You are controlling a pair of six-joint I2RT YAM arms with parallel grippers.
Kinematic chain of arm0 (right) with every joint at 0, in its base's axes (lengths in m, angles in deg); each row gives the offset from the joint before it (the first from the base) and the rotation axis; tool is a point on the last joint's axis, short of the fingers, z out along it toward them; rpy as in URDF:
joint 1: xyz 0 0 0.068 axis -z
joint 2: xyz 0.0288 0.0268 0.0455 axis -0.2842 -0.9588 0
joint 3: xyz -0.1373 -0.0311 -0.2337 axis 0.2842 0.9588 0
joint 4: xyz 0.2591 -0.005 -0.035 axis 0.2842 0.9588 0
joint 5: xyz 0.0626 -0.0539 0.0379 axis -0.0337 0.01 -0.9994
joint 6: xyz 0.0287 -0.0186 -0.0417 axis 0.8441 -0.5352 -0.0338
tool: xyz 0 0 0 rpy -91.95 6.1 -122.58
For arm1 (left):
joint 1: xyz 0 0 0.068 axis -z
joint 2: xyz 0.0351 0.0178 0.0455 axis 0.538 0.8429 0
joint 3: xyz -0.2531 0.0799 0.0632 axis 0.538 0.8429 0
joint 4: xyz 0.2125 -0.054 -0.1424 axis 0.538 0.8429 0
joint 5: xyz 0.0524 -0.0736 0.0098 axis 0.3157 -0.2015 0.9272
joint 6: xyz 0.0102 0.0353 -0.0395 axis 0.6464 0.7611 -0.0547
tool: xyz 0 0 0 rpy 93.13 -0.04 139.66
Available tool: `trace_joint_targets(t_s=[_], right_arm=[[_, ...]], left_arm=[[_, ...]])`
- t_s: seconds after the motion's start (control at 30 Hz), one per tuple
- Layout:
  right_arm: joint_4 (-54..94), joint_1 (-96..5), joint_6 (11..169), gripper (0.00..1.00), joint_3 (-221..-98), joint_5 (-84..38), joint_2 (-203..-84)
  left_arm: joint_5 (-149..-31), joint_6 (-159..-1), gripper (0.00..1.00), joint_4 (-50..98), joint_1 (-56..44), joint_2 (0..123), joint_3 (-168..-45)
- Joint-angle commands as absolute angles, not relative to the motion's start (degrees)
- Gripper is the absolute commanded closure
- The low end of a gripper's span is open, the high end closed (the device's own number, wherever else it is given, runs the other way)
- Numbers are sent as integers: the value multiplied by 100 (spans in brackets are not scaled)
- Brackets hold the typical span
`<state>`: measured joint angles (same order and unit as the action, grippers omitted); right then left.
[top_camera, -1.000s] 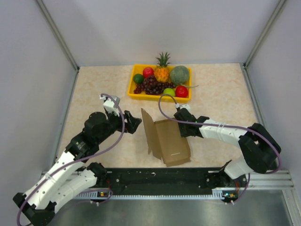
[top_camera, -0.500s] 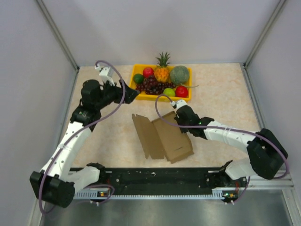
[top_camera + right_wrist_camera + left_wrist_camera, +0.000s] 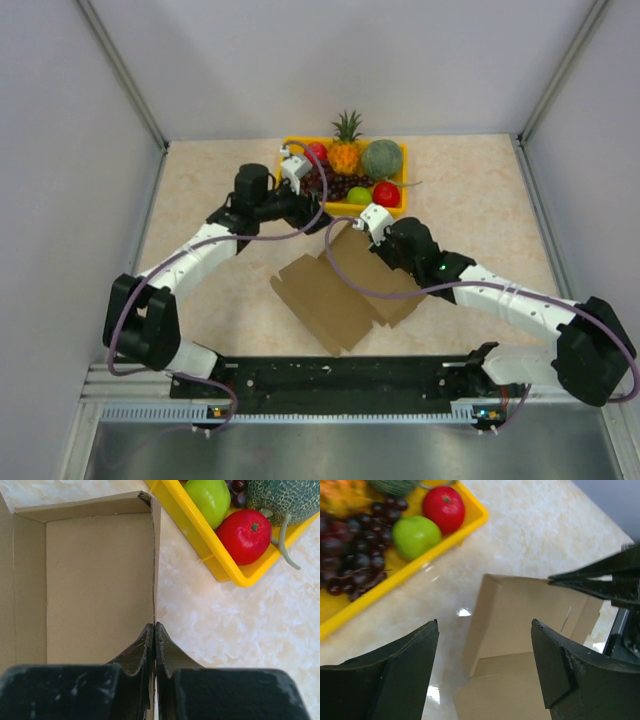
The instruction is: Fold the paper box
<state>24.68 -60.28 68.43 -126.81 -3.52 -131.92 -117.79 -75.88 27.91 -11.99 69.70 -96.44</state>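
The paper box (image 3: 330, 295) is a brown cardboard blank lying partly opened in the middle of the table, one side wall standing. My right gripper (image 3: 154, 626) is shut on the top edge of that upright wall (image 3: 152, 555), and the box floor (image 3: 95, 580) lies to its left. My left gripper (image 3: 485, 625) is open and hovers above the box's far corner (image 3: 487, 582), touching nothing. From above, the left gripper (image 3: 318, 215) sits between the fruit tray and the box, close to the right gripper (image 3: 368, 235). The right gripper's fingertips (image 3: 590, 577) show in the left wrist view.
A yellow fruit tray (image 3: 345, 210) with grapes, apples, a melon and a pineapple stands just behind the box. Its near rim (image 3: 445, 545) is right beside my left gripper. Its corner (image 3: 200, 545) lies ahead of my right gripper. Grey walls enclose the table.
My left arm swung from the table's left side to above the box's far corner by the tray. My right gripper shut on the box wall. The box's left panel dropped flatter.
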Motion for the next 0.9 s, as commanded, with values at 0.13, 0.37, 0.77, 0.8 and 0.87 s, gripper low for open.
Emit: trace_joint_targets(t_s=[0.13,0.37,0.77,0.8,0.87], right_arm=[[2050,-6072,6322,100,-12794,-566,-13144],[2129,-6072,6357,100,-12794,-672,-12995],[2182,-6081,6436,100,-12900,-698,-13030],[2173,-6081,6445,100,-12891,-698,-13030],[2208,-6090,6506,100,-12909,-707,-13048]], left_arm=[[-10719,-6466,28,1383,-12,6850,-8745],[-9752,-6334,48,891,270,6973,-8490],[-9401,-6422,53,662,507,7553,-8709],[-9313,-6396,59,679,542,7579,-8744],[-8971,-6404,67,749,560,7615,-8788]])
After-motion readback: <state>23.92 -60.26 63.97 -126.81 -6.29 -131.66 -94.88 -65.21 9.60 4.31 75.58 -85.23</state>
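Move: The box's far upright corner lies about 8 cm right of the left hand, 1 cm nearer the base and 8 cm lower. The fruit tray's middle is some 15 cm ahead of that hand, 7 cm to its right and about 18 cm below. The right hand already pinches the standing wall, with the corner roughly 7 cm ahead and 8 cm left of it, about level. Left hand sinks about 8 cm and some 6 cm right to the box corner, half-closing; right keeps pinching. ##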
